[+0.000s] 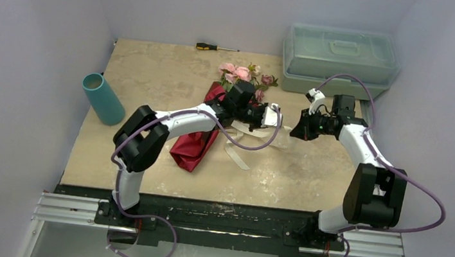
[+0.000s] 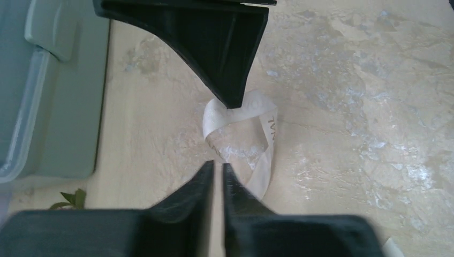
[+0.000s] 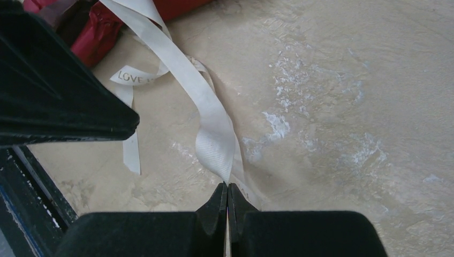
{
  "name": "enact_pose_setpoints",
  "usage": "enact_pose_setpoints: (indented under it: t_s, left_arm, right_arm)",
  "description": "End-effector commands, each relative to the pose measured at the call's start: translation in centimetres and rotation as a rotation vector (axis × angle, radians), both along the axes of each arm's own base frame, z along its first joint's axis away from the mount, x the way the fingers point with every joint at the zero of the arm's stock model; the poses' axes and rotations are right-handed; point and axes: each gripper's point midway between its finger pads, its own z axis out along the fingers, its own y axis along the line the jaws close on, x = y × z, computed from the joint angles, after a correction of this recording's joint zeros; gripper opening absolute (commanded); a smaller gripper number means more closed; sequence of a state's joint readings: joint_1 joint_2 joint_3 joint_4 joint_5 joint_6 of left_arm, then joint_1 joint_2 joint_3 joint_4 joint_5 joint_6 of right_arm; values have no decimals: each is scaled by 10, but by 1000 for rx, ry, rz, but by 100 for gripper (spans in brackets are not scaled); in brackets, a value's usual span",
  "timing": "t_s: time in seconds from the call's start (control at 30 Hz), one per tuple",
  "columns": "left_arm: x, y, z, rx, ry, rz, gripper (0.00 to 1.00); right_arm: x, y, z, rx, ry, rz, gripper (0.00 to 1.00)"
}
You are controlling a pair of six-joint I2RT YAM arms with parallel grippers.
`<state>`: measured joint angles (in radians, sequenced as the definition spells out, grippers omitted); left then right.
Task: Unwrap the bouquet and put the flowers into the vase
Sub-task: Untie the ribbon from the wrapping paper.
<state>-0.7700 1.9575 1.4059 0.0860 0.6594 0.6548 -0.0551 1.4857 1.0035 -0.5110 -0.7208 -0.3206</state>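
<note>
The bouquet (image 1: pixel 201 135) lies mid-table in its maroon paper cone. Its pink flowers (image 1: pixel 241 74) point toward the back wall. The cream ribbon (image 1: pixel 239 152) trails loose on the table to the right of the cone. My left gripper (image 2: pixel 217 163) reaches over the bouquet, and its jaws are slightly open above a ribbon loop (image 2: pixel 269 140). Facing it from the right, my right gripper (image 3: pixel 227 184) is shut on a stretch of the ribbon (image 3: pixel 213 131), which runs back to the red paper (image 3: pixel 96 32). The teal vase (image 1: pixel 103 97) stands at the left edge.
A pale green toolbox (image 1: pixel 339 60) sits at the back right corner. A screwdriver (image 1: pixel 216 48) lies along the back edge. The two grippers nearly touch; the right finger (image 2: pixel 225 48) fills the top of the left wrist view.
</note>
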Motion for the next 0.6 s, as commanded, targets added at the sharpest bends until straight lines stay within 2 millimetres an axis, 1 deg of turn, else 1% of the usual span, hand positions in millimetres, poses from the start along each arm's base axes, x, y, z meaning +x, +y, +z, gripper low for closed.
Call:
enact_pose_setpoints:
  t_s: [0.0, 0.03, 0.1, 0.13, 0.17, 0.23, 0.3, 0.4, 0.47, 0.57]
  left_arm:
    - [5, 4, 34, -23, -10, 12, 23]
    - [4, 18, 21, 25, 10, 19, 38]
    - [9, 42, 8, 31, 29, 59, 58]
    - [14, 52, 4, 22, 21, 83, 64]
    - [15, 60, -7, 43, 40, 93, 66]
    - [15, 71, -28, 99, 82, 94, 67]
    - [18, 78, -42, 129, 111, 99, 68]
    - [30, 91, -52, 145, 113, 115, 68]
    - [34, 96, -58, 163, 105, 114, 68]
    - [33, 96, -62, 181, 97, 84, 68]
  right_arm:
    - [14, -4, 18, -5, -70, -11, 0]
    - [14, -4, 21, -2, -83, -8, 0]
    - [13, -3, 28, 3, -102, -1, 0]
    - [12, -2, 30, 6, -110, 0, 0]
    - [11, -2, 33, 10, -114, 3, 0]
    - [10, 0, 38, 21, -118, 8, 0]
    - [10, 2, 44, 31, -128, 10, 0]
    - [10, 3, 56, 39, -148, 16, 0]
    - [8, 5, 64, 49, -161, 24, 0]
    - [8, 7, 76, 63, -176, 19, 0]
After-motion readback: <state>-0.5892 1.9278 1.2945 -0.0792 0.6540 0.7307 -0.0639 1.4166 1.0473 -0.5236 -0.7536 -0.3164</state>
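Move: Some 10 cm to the left hand's left, 3 cm farther ahead and 8 cm below lies the ribbon where it crosses the red wrapping paper. The wrapping's middle is about 17 cm left, 2 cm back and 11 cm down; the flower heads are roughly 18 cm ahead and 5 cm left; the ribbon's loose tail is 10 cm back and 5 cm left on the table. From the right hand the crossing lies about 23 cm left, 3 cm ahead and 6 cm below. Opening its shut, apparently empty fingers to about two thirds, the left hand heads back left towards the wrapping, about 10 cm, sinking some 6 cm and edging forward, with a wrist turn of about 15 degrees, so that its fingertips come to straddle the ribbon without pinching it. The right hand keeps its pinch on the far ribbon end and, after a pause, lifts nearly 4 cm. ##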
